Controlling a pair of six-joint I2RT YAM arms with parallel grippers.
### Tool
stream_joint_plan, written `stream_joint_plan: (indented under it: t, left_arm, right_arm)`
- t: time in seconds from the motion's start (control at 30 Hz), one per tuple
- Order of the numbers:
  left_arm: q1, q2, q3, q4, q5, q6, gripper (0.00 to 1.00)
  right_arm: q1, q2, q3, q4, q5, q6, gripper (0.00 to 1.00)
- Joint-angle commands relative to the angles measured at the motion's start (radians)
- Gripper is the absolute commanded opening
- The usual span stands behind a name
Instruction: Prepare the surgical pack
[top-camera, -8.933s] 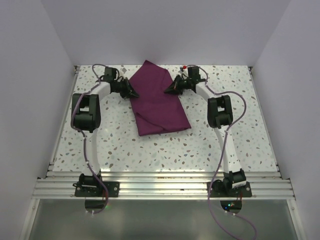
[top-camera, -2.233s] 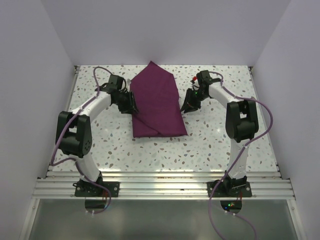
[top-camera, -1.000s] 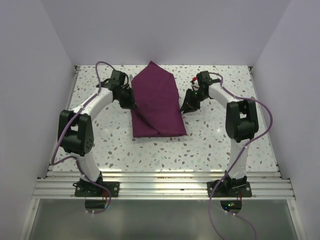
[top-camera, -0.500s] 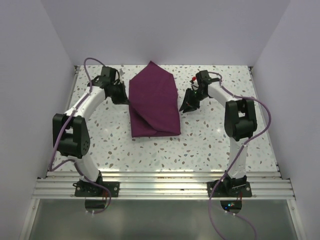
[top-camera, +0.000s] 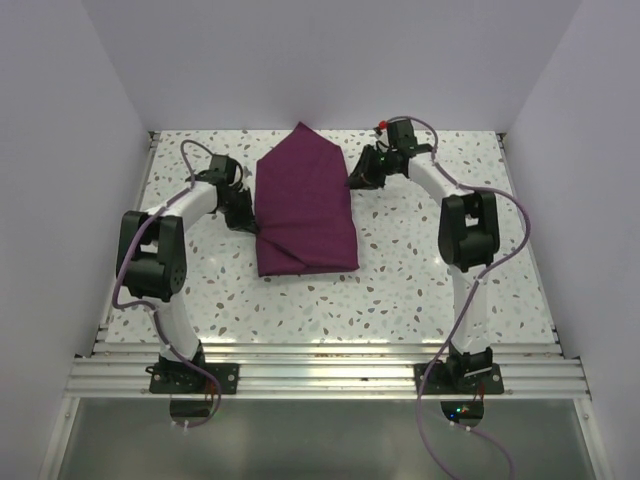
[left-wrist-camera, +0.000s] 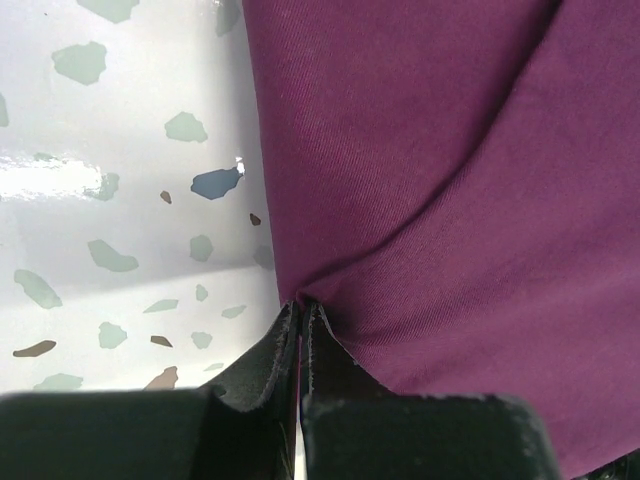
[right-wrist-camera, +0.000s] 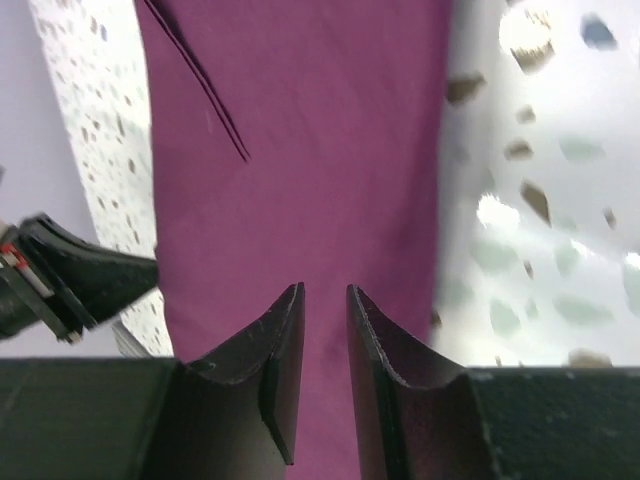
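Note:
The surgical pack's plum-purple cloth (top-camera: 305, 205) lies folded on the speckled table, pointed toward the back wall. My left gripper (top-camera: 243, 215) is at its left edge, shut on a pinch of the cloth (left-wrist-camera: 450, 180), which puckers at the closed tips of the left gripper (left-wrist-camera: 300, 306). My right gripper (top-camera: 358, 178) hovers over the cloth's upper right edge. In the right wrist view the right gripper (right-wrist-camera: 325, 290) is open by a narrow gap, nothing between its fingers, with the cloth (right-wrist-camera: 320, 150) flat below.
White walls close in the terrazzo table (top-camera: 430, 260) on three sides. A metal rail (top-camera: 320, 365) with both arm bases runs along the near edge. Part of the left arm (right-wrist-camera: 60, 285) shows at the left of the right wrist view.
The right gripper has swung back and left, from beside the cloth's right edge to over its upper right edge. The left gripper has moved nearer, still holding the left edge; the fold has shifted.

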Motion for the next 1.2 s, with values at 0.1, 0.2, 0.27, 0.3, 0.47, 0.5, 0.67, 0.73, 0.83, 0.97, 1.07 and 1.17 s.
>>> stream_joint_plan:
  t: [0.1, 0.2, 0.27, 0.3, 0.47, 0.5, 0.67, 0.73, 0.83, 0.97, 1.07, 1.17]
  left_arm:
    - [0.024, 0.005, 0.018, 0.038, -0.043, 0.042, 0.21]
    - [0.035, -0.024, 0.043, 0.035, -0.065, 0.036, 0.42]
    - [0.044, -0.032, 0.078, 0.027, -0.079, 0.036, 0.49]
    - [0.047, -0.033, 0.089, 0.026, -0.095, 0.036, 0.52]
    - [0.078, -0.013, 0.170, 0.056, -0.098, 0.019, 0.63]
    - [0.081, -0.003, 0.184, 0.064, -0.084, 0.017, 0.66]
    - [0.090, 0.082, 0.280, 0.171, -0.066, 0.008, 0.79]
    - [0.093, 0.149, 0.354, 0.205, -0.079, -0.004, 0.82]
    - [0.095, 0.250, 0.457, 0.246, -0.099, -0.032, 0.83]
    - [0.093, 0.346, 0.535, 0.305, -0.131, -0.075, 0.85]
    - [0.095, 0.386, 0.554, 0.363, -0.153, -0.098, 0.85]
    - [0.095, 0.421, 0.569, 0.409, -0.178, -0.110, 0.86]
  right_arm:
    - [0.025, 0.136, 0.141, 0.227, -0.088, 0.101, 0.27]
    - [0.026, 0.226, 0.213, 0.271, -0.117, 0.143, 0.26]
    - [0.028, 0.298, 0.286, 0.261, -0.116, 0.152, 0.25]
    - [0.026, 0.317, 0.311, 0.265, -0.120, 0.153, 0.25]
    - [0.028, 0.378, 0.452, 0.255, -0.123, 0.161, 0.27]
    - [0.026, 0.395, 0.473, 0.252, -0.128, 0.164, 0.29]
    - [0.023, 0.385, 0.538, 0.262, -0.097, 0.149, 0.57]
    - [0.014, 0.379, 0.547, 0.271, -0.049, 0.147, 0.68]
    - [-0.007, 0.397, 0.572, 0.296, -0.001, 0.173, 0.74]
    - [-0.035, 0.461, 0.619, 0.311, 0.031, 0.212, 0.75]
    - [-0.050, 0.489, 0.641, 0.321, 0.044, 0.200, 0.76]
    - [-0.067, 0.515, 0.655, 0.313, 0.058, 0.193, 0.74]
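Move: The left hand's closed fingers are at the left flap's edge. The wrap's far left corner lies about 25 cm straight ahead of them, some 2 cm lower, and the far flap's tip about 38 cm ahead and 11 cm right. From the right hand, partly open and touching nothing, the far right corner is roughly 20 cm ahead, 2 cm left and 7 cm down; the tip lies about 30 cm ahead and 14 cm left. Letting go of the left flap's edge, the left hand eases a little left, then arcs forward about 20 cm along the cloth's left side, rising and sinking again, fingers opening wide and tipping some 20 degrees forward, towards the far left corner. The right hand travels 16 cm forward towards the far right corner, swinging left and dipping, then coming back up and right as its fingers open wide. ##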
